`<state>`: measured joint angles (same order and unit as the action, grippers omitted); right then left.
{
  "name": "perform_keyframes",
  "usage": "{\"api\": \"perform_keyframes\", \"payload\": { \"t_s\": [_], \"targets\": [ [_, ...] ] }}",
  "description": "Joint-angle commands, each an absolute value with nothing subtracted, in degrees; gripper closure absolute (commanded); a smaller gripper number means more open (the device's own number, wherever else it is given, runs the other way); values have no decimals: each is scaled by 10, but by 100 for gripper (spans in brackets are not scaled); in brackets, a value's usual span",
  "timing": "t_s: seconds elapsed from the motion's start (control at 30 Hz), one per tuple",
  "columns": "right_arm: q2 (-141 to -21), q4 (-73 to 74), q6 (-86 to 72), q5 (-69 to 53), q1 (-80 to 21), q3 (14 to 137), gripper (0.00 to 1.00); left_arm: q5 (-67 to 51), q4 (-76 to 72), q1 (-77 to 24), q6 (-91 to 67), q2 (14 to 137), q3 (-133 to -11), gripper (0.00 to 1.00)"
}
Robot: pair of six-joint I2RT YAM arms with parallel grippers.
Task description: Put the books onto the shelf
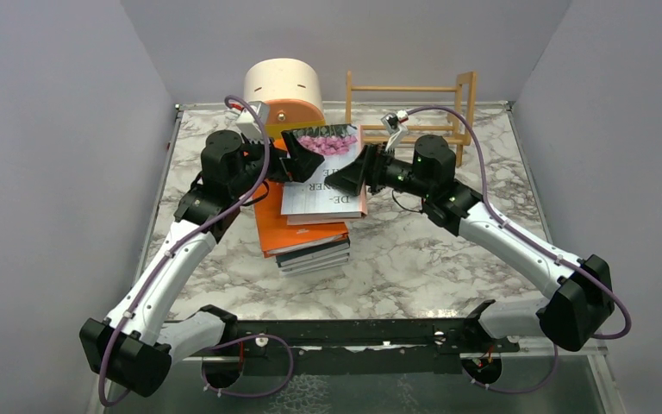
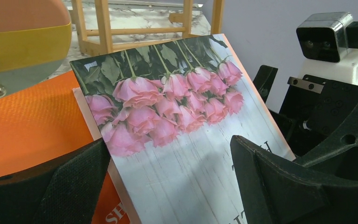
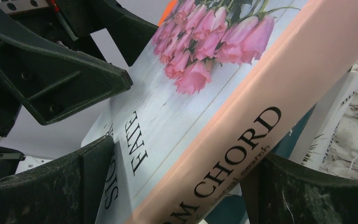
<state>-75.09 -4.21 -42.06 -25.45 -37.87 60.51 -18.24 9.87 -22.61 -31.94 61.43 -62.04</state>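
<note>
The pink-rose floral book (image 1: 327,138) is tilted up off the stack of books (image 1: 315,254), between both grippers. My left gripper (image 1: 303,162) is at its left edge. In the left wrist view the floral book (image 2: 177,121) runs diagonally through the wide jaws of the left gripper (image 2: 168,142), one finger at its edge and one over the cover. My right gripper (image 1: 351,175) straddles the peach spine of the floral book (image 3: 191,93), and the right gripper (image 3: 184,149) has its fingers wide on either side. An orange book (image 1: 289,228) and a white book (image 1: 323,200) lie below. The shelf (image 1: 409,103) stands bare at the back.
A round cream-orange-yellow drawer box (image 1: 283,86) stands at the back, left of the shelf and just behind the left gripper. A teal book (image 3: 289,140) and another white book (image 3: 331,126) show under the floral one. Grey walls close in the marble table (image 1: 448,250).
</note>
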Motion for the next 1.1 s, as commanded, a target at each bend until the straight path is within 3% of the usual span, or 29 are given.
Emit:
{"api": "perform_keyframes", "payload": {
  "t_s": [0.0, 0.33, 0.53, 0.8, 0.93, 1.07],
  "targets": [
    [-750, -84, -432, -285, -373, 602, 8, -215, 48, -247, -336, 623, -618, 8],
    [-753, -92, -445, -310, -351, 599, 30, -213, 3, -271, -332, 667, -651, 8],
    [-745, -91, -443, -318, -332, 596, 49, -191, -10, -274, -317, 690, -684, 8],
    [-746, -84, -438, -338, -298, 606, 80, -17, 84, -274, -239, 702, -817, 8],
    [-753, -75, -427, -340, -286, 626, 86, 108, 158, -275, -208, 710, -876, 7],
    [-751, -75, -411, -317, -272, 639, 87, 192, 174, -275, -209, 674, -851, 7]
  ]
}}
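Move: The right hand's open fingers already straddle the flower book at its spine edge. The book's middle lies about 3 cm left and 1 cm ahead, roughly 1 cm below; the orange book is some 9 cm left, 4 cm back, 5 cm below. The shelf stands about 20 cm ahead and 17 cm right, 10 cm lower. From the left hand, the flower book's middle is about 4 cm right, 2 cm back, 4 cm below. Right hand pinches the flower book, drawing it right, up, forward; open left rises clear about 14 cm. ##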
